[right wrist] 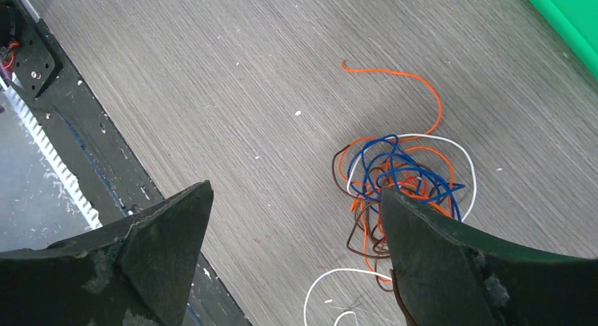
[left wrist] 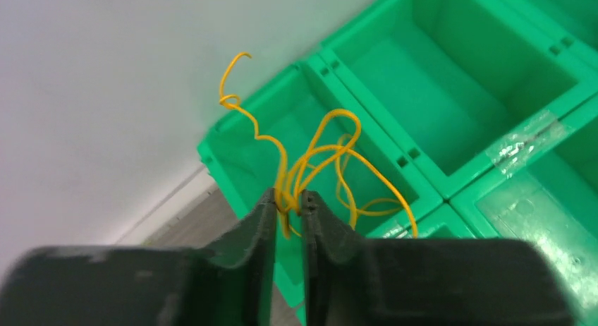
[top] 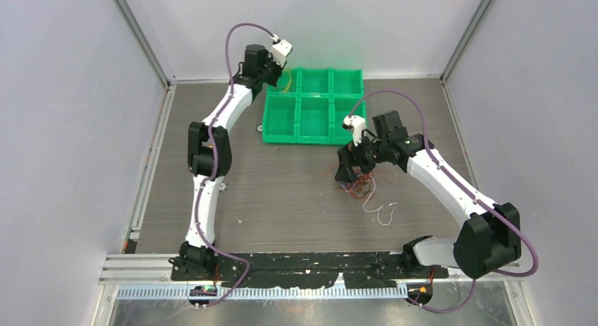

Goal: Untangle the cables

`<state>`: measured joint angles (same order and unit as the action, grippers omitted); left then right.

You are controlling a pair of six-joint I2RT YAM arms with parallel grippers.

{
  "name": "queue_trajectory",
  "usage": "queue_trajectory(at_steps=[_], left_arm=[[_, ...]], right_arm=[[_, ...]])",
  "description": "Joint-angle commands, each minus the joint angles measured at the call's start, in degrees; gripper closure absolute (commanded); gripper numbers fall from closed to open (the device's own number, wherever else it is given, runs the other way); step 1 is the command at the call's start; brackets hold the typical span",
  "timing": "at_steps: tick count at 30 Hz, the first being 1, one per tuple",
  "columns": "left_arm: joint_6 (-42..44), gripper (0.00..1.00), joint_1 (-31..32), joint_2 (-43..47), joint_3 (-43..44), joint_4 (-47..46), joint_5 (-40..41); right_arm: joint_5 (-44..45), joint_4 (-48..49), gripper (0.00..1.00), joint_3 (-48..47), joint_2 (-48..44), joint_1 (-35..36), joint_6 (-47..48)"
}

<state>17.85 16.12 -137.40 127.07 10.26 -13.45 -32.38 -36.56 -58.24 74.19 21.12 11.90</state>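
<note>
My left gripper [left wrist: 288, 197] is shut on a yellow cable [left wrist: 321, 153] and holds it over the far-left compartment of the green bin tray [left wrist: 430, 100]; the cable's loops hang above that compartment. In the top view the left gripper [top: 276, 75] sits at the tray's back-left corner. A tangle of orange, blue, brown and white cables [right wrist: 395, 178] lies on the table. My right gripper [right wrist: 296, 195] is open above the table just left of the tangle, its right finger over the tangle's edge. The tangle shows in the top view [top: 361, 187] beside the right gripper [top: 347, 172].
The green tray [top: 314, 106] with six compartments stands at the back middle of the table. Loose white cable loops [top: 381, 212] lie near the tangle. The black base plate [right wrist: 42, 79] and table front edge lie in front of the right gripper.
</note>
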Motion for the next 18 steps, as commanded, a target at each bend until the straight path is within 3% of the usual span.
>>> queue_trajectory(at_steps=[1,8,12,15,18], left_arm=[[2.68,0.71,0.16,0.72,3.06,5.46,-0.75],[4.39,0.39,-0.31,6.19,3.20,8.75,-2.77],[4.31,0.30,-1.46,11.70,2.51,12.44,-4.43],[2.25,0.18,-3.06,18.77,-2.02,12.58,-7.76],[-3.43,0.07,-5.82,28.91,-12.11,9.25,-18.25]], right_arm=[[-2.49,-0.19,0.04,-0.46,0.59,-0.22,0.54],[-2.51,-0.55,0.05,-0.62,-0.20,-0.19,0.67],[-2.51,-0.60,0.01,-0.74,-0.50,-0.28,0.78],[-3.43,-0.46,0.20,-0.93,-0.40,-0.29,0.86],[-6.18,0.42,0.41,-1.38,-0.31,-0.29,0.05]])
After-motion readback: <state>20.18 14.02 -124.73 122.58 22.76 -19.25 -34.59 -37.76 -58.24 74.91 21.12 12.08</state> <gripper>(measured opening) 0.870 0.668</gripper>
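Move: My left hand holds the yellow cable just short of the green box's back-left compartment, whose middle lies about 3 cm ahead, 2 cm right and 10 cm below. The back-middle compartment is some 13 cm to the right and 3 cm ahead, the front-left one about 13 cm back and 2 cm right. My open right hand has the cable tangle some 3 cm ahead, 2 cm right and 10 cm down; the white cable end is roughly 10 cm back and 9 cm right. I open my left fingers wide and let go of the yellow cable over the back-left compartment, first sinking about 3 cm and easing back a little, then pulling back towards my base and rising some 9 cm from that low point, drifting slightly left. My right hand stays nearly in place above the tangle, and its fingers start to close at the end; a brown strand goes with one finger. ##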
